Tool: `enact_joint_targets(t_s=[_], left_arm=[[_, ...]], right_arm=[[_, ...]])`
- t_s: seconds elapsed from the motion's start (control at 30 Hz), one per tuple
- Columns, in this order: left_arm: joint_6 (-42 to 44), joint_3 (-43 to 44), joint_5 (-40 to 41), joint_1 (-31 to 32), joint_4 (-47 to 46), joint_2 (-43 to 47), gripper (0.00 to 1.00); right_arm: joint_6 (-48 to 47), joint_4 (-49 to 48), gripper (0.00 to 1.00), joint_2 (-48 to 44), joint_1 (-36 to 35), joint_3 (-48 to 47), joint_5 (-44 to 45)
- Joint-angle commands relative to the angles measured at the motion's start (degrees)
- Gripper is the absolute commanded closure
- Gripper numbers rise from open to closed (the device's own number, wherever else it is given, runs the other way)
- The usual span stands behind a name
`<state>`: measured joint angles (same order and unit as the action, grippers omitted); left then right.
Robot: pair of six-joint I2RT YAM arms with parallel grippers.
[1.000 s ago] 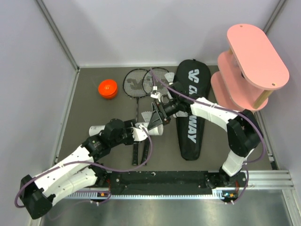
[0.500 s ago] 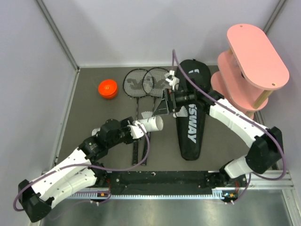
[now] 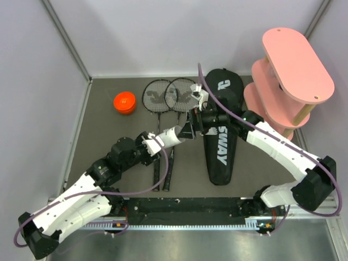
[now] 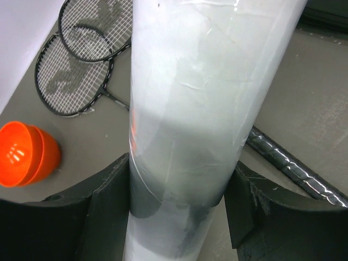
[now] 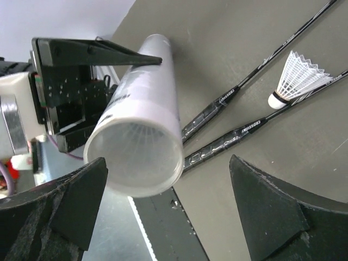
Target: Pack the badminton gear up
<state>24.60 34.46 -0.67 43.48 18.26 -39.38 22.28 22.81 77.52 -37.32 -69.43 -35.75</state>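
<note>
My left gripper (image 4: pixel 179 212) is shut on the long white tube (image 4: pixel 201 98), one finger on each side of it. The tube (image 3: pixel 166 138) is held above the floor, its open end toward my right gripper (image 3: pixel 190 128). The right gripper (image 5: pixel 168 212) is open and holds nothing. The tube's mouth (image 5: pixel 136 157) lies just before its left finger, and feather ribs show faintly inside. A white shuttlecock (image 5: pixel 299 79) lies on the floor across a racket shaft. Two black rackets (image 3: pixel 157 98) (image 3: pixel 182 93) lie at the back. Two stacked orange bowls sit left of them. The black bag (image 3: pixel 222 130) lies to the right.
A pink tiered oval shelf (image 3: pixel 293 70) stands at the back right corner. The racket handles (image 5: pixel 234 138) lie on the floor under the tube. Grey walls close the left and back sides, and a black rail (image 3: pixel 185 206) runs along the near edge.
The left arm has swung the tube's open end up and slightly left. The right gripper drew back from the tube's mouth toward the bag, opened wider, then came close to the mouth again.
</note>
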Motion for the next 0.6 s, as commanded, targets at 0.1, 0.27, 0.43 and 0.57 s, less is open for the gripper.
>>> enact_joint_targets(t_s=[0.1,0.27,0.43,0.57], left_arm=[[-9.7,-1.6,-0.2,0.0,-8.9,5.5,1.00],[-8.7,-3.0,0.2,0.0,-10.1,7.2,1.00],[-8.0,-2.7,2.2,0.1,-9.0,7.3,1.00],[-7.5,-2.7,2.3,0.0,-9.2,7.4,1.00]], right_arm=[[-4.9,0.8,0.15,-5.5,-3.9,-3.1,11.0],[-6.3,1.0,0.21,-4.7,-7.4,-7.1,12.4],[-7.0,1.0,0.37,-4.7,-9.9,-9.6,14.4],[-7.6,1.6,0.51,-5.0,-11.5,-10.6,13.9]])
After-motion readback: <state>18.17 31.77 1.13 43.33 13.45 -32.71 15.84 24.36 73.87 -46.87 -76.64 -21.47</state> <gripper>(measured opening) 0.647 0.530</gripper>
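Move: The shuttlecock tube's open mouth lies about 5 cm to the right gripper's left, 3 cm back and slightly below its fingertips. From the left gripper, still clamping the tube, that mouth is some 10 cm right, 4 cm ahead and 8 cm up. From the right gripper, the near shuttlecock lies roughly 22 cm below, 5 cm ahead and 8 cm left; the black racket bag's middle is some 21 cm right, 12 cm ahead. Raise the right gripper about 6 cm, easing slightly left, to keep up with the rising tube mouth and centre the fingers better on it; roll it some 15 degrees, forward side up, and narrow the wide-open fingers to about half. Keep the left gripper's hold on the tube, lifting a couple of centimetres while tilting the mouth end up about 10 degrees. ##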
